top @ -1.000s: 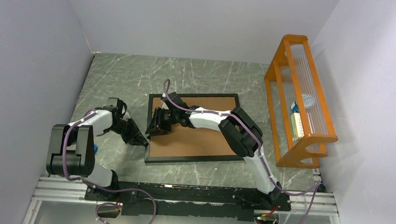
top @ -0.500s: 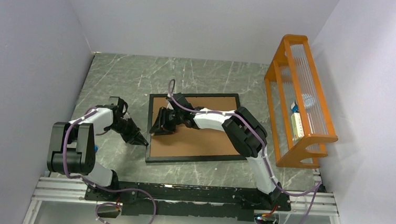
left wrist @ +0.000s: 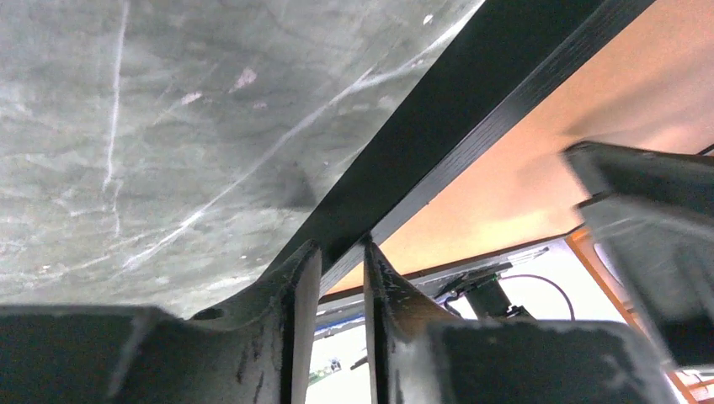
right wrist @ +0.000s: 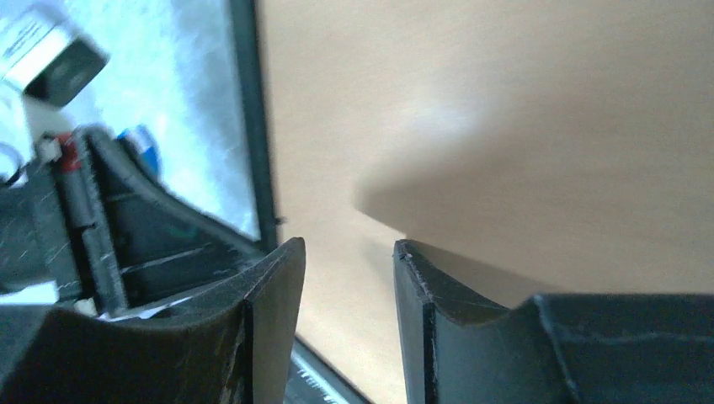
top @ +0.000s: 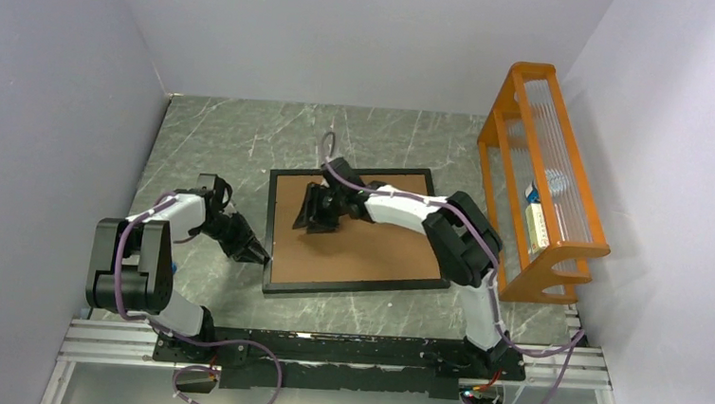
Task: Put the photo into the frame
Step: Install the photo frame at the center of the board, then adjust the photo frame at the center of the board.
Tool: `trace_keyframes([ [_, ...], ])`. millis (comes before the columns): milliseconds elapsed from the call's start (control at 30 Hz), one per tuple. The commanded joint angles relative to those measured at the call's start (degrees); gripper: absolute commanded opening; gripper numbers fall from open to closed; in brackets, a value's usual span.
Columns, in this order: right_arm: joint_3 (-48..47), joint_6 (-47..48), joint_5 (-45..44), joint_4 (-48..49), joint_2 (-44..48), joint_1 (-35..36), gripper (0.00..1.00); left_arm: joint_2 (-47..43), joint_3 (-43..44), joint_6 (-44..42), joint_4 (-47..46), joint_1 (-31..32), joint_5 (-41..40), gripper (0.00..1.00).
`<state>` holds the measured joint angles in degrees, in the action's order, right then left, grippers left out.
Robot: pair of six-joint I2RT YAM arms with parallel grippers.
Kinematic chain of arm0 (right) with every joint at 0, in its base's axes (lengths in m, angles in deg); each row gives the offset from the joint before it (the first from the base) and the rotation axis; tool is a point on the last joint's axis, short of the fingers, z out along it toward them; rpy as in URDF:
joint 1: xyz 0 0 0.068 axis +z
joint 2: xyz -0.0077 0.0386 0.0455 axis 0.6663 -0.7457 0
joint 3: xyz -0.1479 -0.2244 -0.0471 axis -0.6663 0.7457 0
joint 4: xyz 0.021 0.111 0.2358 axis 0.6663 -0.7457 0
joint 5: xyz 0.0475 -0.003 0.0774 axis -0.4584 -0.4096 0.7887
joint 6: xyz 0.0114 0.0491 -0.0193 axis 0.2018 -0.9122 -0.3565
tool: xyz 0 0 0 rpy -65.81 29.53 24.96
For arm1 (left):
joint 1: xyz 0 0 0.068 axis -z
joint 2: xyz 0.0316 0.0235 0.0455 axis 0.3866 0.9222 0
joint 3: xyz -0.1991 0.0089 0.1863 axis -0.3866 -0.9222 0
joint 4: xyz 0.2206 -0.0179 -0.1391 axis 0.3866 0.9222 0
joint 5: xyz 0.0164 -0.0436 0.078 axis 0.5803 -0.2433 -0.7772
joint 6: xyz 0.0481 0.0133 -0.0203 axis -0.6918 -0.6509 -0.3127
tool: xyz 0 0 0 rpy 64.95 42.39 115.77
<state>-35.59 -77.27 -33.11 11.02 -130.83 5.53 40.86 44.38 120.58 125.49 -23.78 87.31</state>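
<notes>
The black frame (top: pixel 271 217) lies flat on the table with a plain brown backing board (top: pixel 374 246) filling it. The photo is hidden. My left gripper (top: pixel 260 255) is low at the frame's left rail near its front corner. In the left wrist view its jaws (left wrist: pixel 337 248) stand a narrow gap apart, straddling the black rail (left wrist: pixel 471 109). My right gripper (top: pixel 308 221) hovers over the left half of the board. It is open with nothing between its fingers (right wrist: pixel 347 246), and the board (right wrist: pixel 488 101) and frame rail (right wrist: pixel 246 109) lie beyond.
An orange wooden rack (top: pixel 541 177) stands along the right wall, holding clear sheets and a small item. Grey walls close in the marbled table (top: pixel 215 145) on three sides. The arms' base rail (top: pixel 343 348) runs along the near edge.
The right gripper has drawn away from the frame's left rail, going right and farther back over the board, and its jaws have widened. The left gripper has stayed at the rail.
</notes>
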Motion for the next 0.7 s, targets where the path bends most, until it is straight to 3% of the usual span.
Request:
trace_keyframes([
  [0,1.47,8.70,-15.14,-14.44,6.02,-7.03,0.48,-0.31,1.91,-1.74,-4.14,0.46,-1.99,0.34],
  [200,3.04,11.94,-29.07,-22.68,14.87,-15.43,0.57,-1.04,5.63,-1.85,-5.65,-0.35,-1.67,0.47],
  [267,3.33,13.29,-33.96,-26.67,16.19,-18.08,0.60,-0.82,7.09,-2.16,-6.53,-1.03,-1.57,0.57],
  [400,5.54,15.02,-42.02,-31.46,18.81,-21.75,0.80,1.77,10.73,-2.69,-8.66,-1.86,-1.52,0.70],
  [667,12.51,15.60,-41.34,-30.18,21.62,-26.94,0.91,14.59,20.41,-6.31,-8.52,-1.86,-1.99,0.72],
])
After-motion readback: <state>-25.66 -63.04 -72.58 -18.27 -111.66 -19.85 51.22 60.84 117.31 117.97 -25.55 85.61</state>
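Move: The left hand's fingertips are at the photo frame's left rail, whose middle is about 8 cm ahead, 1 cm right and 2 cm lower; its near-left corner lies some 7 cm back and 1 cm right. From the right hand, the right rail's middle is about 36 cm right and 3 cm ahead, the brown backing's middle 15 cm right and 2 cm ahead, both 4 cm lower. The wooden rack stands roughly 58 cm right and 7 cm ahead. Sweeping about 33 cm right over the brown backing, the right hand also goes forward, then slightly back and down near the end; it rolls and turns clockwise until its widely opening fingers point down by the right rail. The left hand comes free of the left rail and moves about 11 cm forward along it, rising then dipping, fingers opening wide. ##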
